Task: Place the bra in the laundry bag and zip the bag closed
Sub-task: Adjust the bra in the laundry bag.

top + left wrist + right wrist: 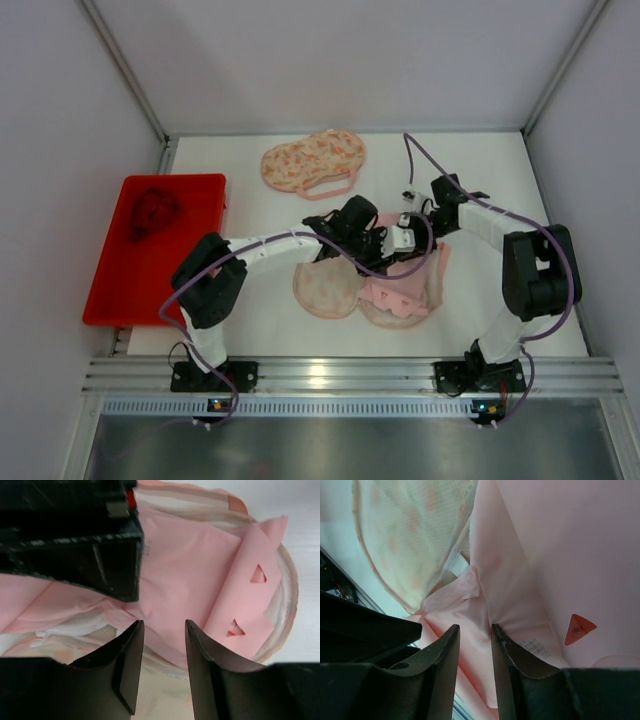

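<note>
A pink bra [402, 290] lies on an open, peach-patterned mesh laundry bag [325, 288] at the table's middle. Both grippers meet over its middle. My left gripper [372, 238] is open; in the left wrist view its tips [164, 630] hover over the bra's [190, 565] near edge and the bag's mesh [160, 690]. My right gripper [402, 236] is part open over the bra; in the right wrist view [475, 632] pink fabric [560, 555] fills the narrow gap, with creases running to one fingertip. The bag's mesh [405, 530] shows at upper left.
A second patterned bag [313, 160] lies at the back centre. A red tray [130, 285] holding a dark red garment [152, 212] stands at the left. The right gripper's black body [70, 535] sits close above my left fingers. White walls enclose the table.
</note>
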{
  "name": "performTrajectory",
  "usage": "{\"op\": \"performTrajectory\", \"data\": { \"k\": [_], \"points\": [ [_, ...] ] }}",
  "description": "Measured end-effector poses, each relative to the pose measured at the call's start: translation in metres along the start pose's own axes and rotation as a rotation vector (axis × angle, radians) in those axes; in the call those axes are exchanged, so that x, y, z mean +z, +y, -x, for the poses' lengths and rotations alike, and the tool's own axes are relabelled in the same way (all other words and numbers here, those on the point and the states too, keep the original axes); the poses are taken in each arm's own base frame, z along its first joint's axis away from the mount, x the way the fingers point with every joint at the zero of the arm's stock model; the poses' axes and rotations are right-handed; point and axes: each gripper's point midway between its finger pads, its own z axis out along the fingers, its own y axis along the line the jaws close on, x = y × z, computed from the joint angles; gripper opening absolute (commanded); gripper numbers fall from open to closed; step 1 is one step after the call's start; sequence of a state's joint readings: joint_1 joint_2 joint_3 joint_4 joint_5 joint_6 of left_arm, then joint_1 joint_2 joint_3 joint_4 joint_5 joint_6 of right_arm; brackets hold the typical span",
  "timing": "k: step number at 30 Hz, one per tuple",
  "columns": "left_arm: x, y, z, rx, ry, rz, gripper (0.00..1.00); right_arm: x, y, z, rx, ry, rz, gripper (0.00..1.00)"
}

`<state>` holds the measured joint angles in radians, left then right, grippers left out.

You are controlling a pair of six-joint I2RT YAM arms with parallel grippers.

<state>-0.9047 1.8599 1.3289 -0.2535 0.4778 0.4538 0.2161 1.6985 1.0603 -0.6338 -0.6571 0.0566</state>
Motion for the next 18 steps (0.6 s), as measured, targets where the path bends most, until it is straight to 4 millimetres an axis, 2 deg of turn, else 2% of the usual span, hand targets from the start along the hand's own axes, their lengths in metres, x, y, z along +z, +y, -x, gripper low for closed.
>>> {"op": "performTrajectory", "data": {
  "k": [2,4,7,11,13,18],
  "points": [
    [-0.005,-0.006,-0.008,0.021,0.004,-0.020,0.45,0.000,0.000,0.000,0.000,0.000,0.000,0.33],
    [-0.009,-0.028,-0.013,0.080,0.014,-0.063,0.45,0.000,0.000,0.000,0.000,-0.001,0.000,0.33],
    [-0.007,-0.065,-0.007,0.202,0.010,-0.125,0.45,0.000,0.000,0.000,0.000,-0.001,0.000,0.33],
    [0.001,-0.099,-0.007,0.330,0.021,-0.181,0.45,0.000,0.000,0.000,0.000,-0.001,0.000,0.33],
    [0.004,-0.104,-0.012,0.365,0.039,-0.183,0.45,0.000,0.000,0.000,0.000,-0.001,0.000,0.33],
    [0.004,-0.090,-0.018,0.410,0.071,-0.126,0.45,0.000,0.000,0.000,0.000,-0.001,0.000,0.33]
  ]
}}
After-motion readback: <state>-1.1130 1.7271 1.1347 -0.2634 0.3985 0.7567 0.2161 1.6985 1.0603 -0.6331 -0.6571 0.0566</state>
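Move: The left hand, partly open, is high over the middle of the bra; the bra's near end, with its two triangular openings, lies about 8 cm back from it, level sideways and some 5 cm below. The laundry bag's patterned half is centred about 13 cm to the left at no forward offset, and the right gripper is about 3 cm ahead and 3 cm to the right, slightly lower. From the right hand, the near end is roughly 10 cm back and 1 cm left. The left hand draws quickly back about 10 cm from beside the right gripper to above the bra's near end, swinging clockwise some 20 degrees so that its fingers point right and slightly back, then eases forward about 1 cm while sinking roughly 2 cm in all. Its fingers stay about half open with no grip on the cloth, while the right hand holds perfectly still low over the bra's middle, its fingers against the fold there. ##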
